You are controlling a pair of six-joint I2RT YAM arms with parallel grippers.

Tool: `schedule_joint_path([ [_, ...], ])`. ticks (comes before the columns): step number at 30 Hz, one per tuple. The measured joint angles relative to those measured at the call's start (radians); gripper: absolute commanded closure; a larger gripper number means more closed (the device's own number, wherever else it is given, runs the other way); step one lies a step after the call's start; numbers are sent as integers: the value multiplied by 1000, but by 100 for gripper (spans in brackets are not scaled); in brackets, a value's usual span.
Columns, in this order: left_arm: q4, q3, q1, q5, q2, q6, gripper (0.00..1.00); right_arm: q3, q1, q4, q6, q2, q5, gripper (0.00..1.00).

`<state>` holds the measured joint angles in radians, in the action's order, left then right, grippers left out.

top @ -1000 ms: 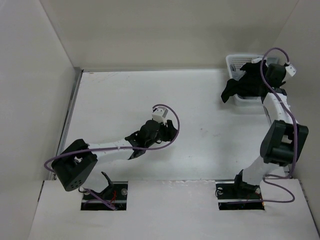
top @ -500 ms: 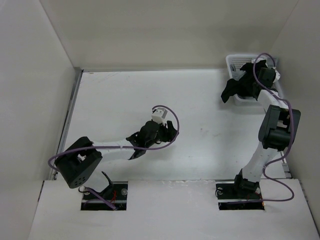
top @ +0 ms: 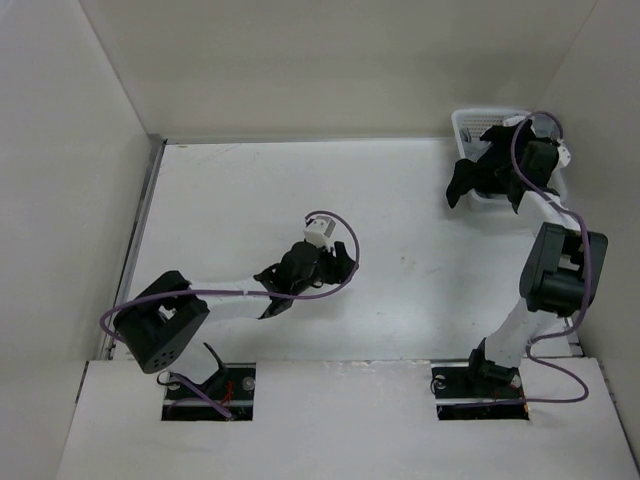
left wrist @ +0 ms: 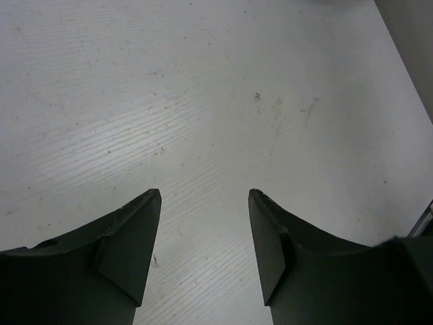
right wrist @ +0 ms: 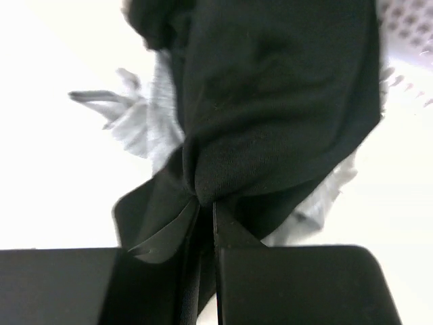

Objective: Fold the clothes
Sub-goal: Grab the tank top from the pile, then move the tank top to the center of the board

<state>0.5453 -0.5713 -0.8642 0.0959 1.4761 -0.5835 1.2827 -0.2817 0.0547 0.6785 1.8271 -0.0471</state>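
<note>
The clothes (top: 478, 170), a bunched black garment, hang over the left rim of a white basket (top: 470, 122) at the far right of the table. In the right wrist view the black fabric (right wrist: 270, 101) runs down the middle of the frame, and my right gripper (right wrist: 206, 206) is shut on a pinched fold of it. Seen from above, the right gripper (top: 512, 165) is at the basket, buried in the cloth. My left gripper (top: 343, 262) hovers over the bare table near the middle, far from the garment. Its fingers (left wrist: 139, 230) stand about half open with nothing between them.
Light grey cloth (right wrist: 145, 122) lies under the black garment in the basket. The basket's perforated wall (right wrist: 406, 27) shows at the upper right of the right wrist view. White walls enclose the table on the left, back and right. The table surface (left wrist: 203, 101) is scuffed white.
My right gripper has dropped into the basket and shut on the black garment. The left arm has barely moved and its jaws stay about half open.
</note>
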Motion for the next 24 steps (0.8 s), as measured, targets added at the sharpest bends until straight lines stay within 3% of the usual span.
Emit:
schedule_joint_path([
  [5, 0, 0, 0, -2, 7, 0, 48, -100, 0, 50, 0, -244, -35, 93],
  [14, 2, 0, 17, -3, 6, -11, 50, -107, 73, 118, -9, -629, -43, 93],
  [18, -11, 4, 70, -2, -26, -45, 50, -107, 200, 102, -13, -759, -16, 92],
  [24, -49, 38, 177, 5, -172, -114, 51, -105, 530, 82, -11, -840, 64, 92],
])
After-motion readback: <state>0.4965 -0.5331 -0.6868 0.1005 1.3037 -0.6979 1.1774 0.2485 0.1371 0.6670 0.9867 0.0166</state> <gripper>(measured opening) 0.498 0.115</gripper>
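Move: My right hand already has a fold of the black tank top pinched; the garment's middle lies about 7 cm to its left, 2 cm back and slightly below. The basket's middle is some 5 cm left, 1 cm back and 8 cm below, with a white garment about 6 cm ahead and 3 cm left. Open mid-table is roughly 44 cm left, 23 cm back. From my left hand the tank top is about 37 cm right and 21 cm ahead. Keeping the black tank top pinched in my right hand, I pull it up about 34 cm out of the basket while drawing back some 18 cm, then sweep left about 25 cm over the table, tipping my fingers up and swinging counter-clockwise. Late on, my open left hand eases left, up and forward a few centimetres each, turning slightly counter-clockwise. ##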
